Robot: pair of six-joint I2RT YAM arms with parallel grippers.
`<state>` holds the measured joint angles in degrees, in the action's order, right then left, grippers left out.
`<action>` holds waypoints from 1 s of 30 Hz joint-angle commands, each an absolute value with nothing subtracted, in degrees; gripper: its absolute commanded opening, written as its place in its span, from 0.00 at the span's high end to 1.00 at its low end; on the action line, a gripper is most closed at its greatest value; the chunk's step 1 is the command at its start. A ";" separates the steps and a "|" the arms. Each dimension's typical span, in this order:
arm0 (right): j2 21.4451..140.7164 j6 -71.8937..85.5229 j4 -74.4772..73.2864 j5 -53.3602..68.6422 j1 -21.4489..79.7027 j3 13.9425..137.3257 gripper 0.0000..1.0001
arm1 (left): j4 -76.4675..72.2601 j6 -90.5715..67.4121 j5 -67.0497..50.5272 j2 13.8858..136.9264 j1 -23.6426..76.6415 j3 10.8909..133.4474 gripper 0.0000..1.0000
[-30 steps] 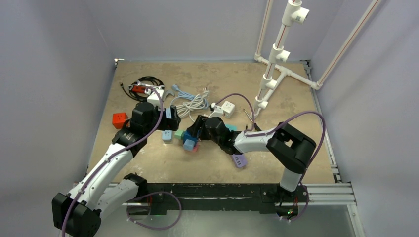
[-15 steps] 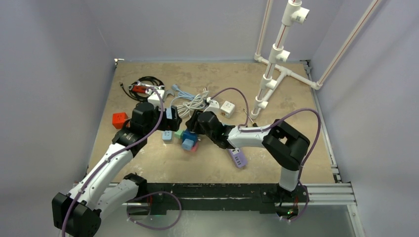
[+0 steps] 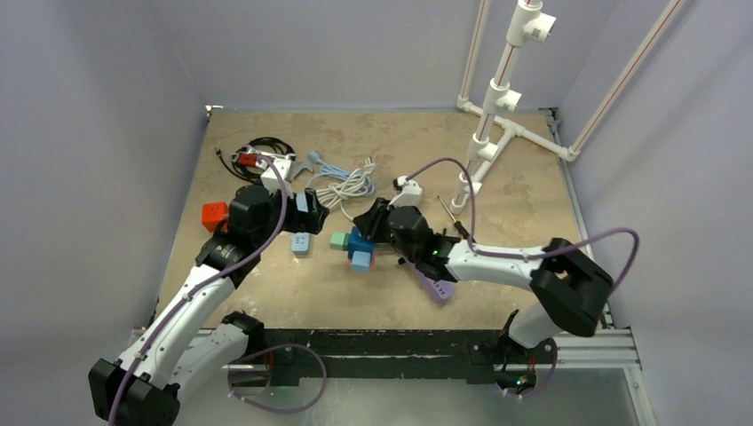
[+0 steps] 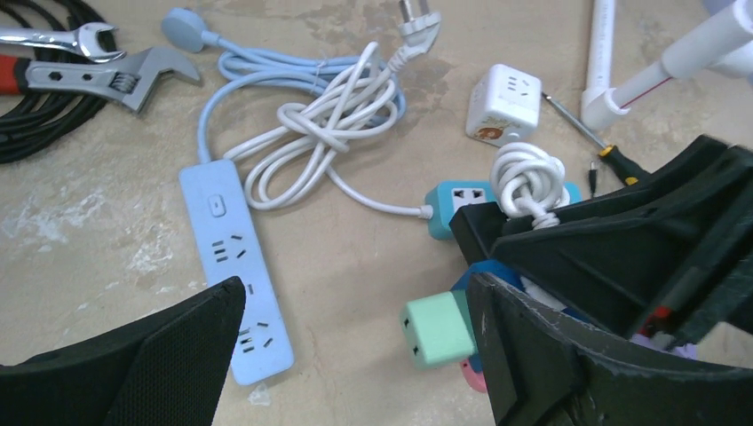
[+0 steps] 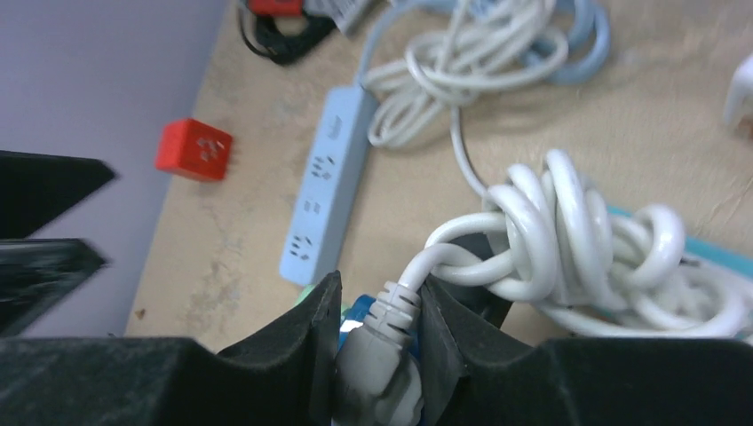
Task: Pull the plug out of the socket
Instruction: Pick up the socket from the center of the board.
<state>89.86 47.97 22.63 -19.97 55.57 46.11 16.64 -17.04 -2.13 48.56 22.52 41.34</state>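
A white plug (image 5: 377,351) with a ribbed collar sits in a blue cube socket (image 3: 360,248), which has a green cube (image 4: 435,330) and a pink piece joined to it. My right gripper (image 5: 380,311) is shut on the plug, a black finger pressed on each side. The plug's white cord (image 5: 568,248) lies bundled in a knot just beyond the fingers. My left gripper (image 4: 355,355) hangs open above the table, just left of the green cube and holding nothing. In the top view the right gripper (image 3: 377,226) reaches the socket from the right, and the left gripper (image 3: 306,209) hovers behind and left of it.
A light blue power strip (image 4: 235,266) with tangled cords lies left of the socket. A teal socket (image 4: 457,200), white cube socket (image 4: 503,102), screwdriver (image 4: 577,124) and wrench (image 4: 98,67) lie around. A red cube (image 3: 214,215), purple strip (image 3: 435,286) and PVC frame (image 3: 497,98) also stand here.
My right gripper has closed on the plug. The right arm swung its elbow out to the right, and the socket cluster shifted a little right. The left arm barely moved.
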 commanded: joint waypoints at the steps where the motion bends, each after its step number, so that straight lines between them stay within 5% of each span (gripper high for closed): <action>1: 78.07 37.32 40.56 -20.64 55.50 43.19 1.00 | 9.05 -19.30 -8.91 48.52 22.24 42.01 0.05; 11: 64.25 22.23 57.73 -26.67 55.39 28.94 1.00 | -6.62 -24.96 -27.95 58.16 22.24 45.45 0.06; 17: 64.74 22.28 59.25 -24.42 55.46 26.47 1.00 | -4.26 -22.35 -25.10 61.32 22.24 44.22 0.07; 22: 64.05 21.36 54.84 -22.94 55.45 29.60 1.00 | 3.02 -18.45 -11.27 58.93 22.19 45.55 0.07; 30: 63.27 15.45 35.52 -30.83 55.46 44.95 1.00 | 5.23 -17.55 -3.39 56.28 22.24 45.04 0.07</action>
<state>64.53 21.19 41.04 -25.47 55.44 34.26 4.56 -19.46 -8.82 57.91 22.52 43.55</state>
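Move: Roughly below the right hand's grip on the white corded plug, the blue socket hangs about 6 cm lower and 3 cm back. Around it, all lower than the hand, the green cube lies 5 cm left and 2 cm back, the light blue cube 7 cm back and 1 cm left, the teal strip 7 cm right and 3 cm ahead, and the purple strip 16 cm right and 10 cm back. From the open left hand the blue socket is about 11 cm right, 2 cm back and 13 cm down. Pulling sharply upward, the right hand carries the pinched plug some 15 cm up and 8 cm right, away from the blue socket, fingers tipping up about 30 degrees; it mostly hovers after the first half, then rises a little again. The left hand, empty and open, swings 8 cm right with a brief rise, then comes about halfway back, easing forward 3 cm. ##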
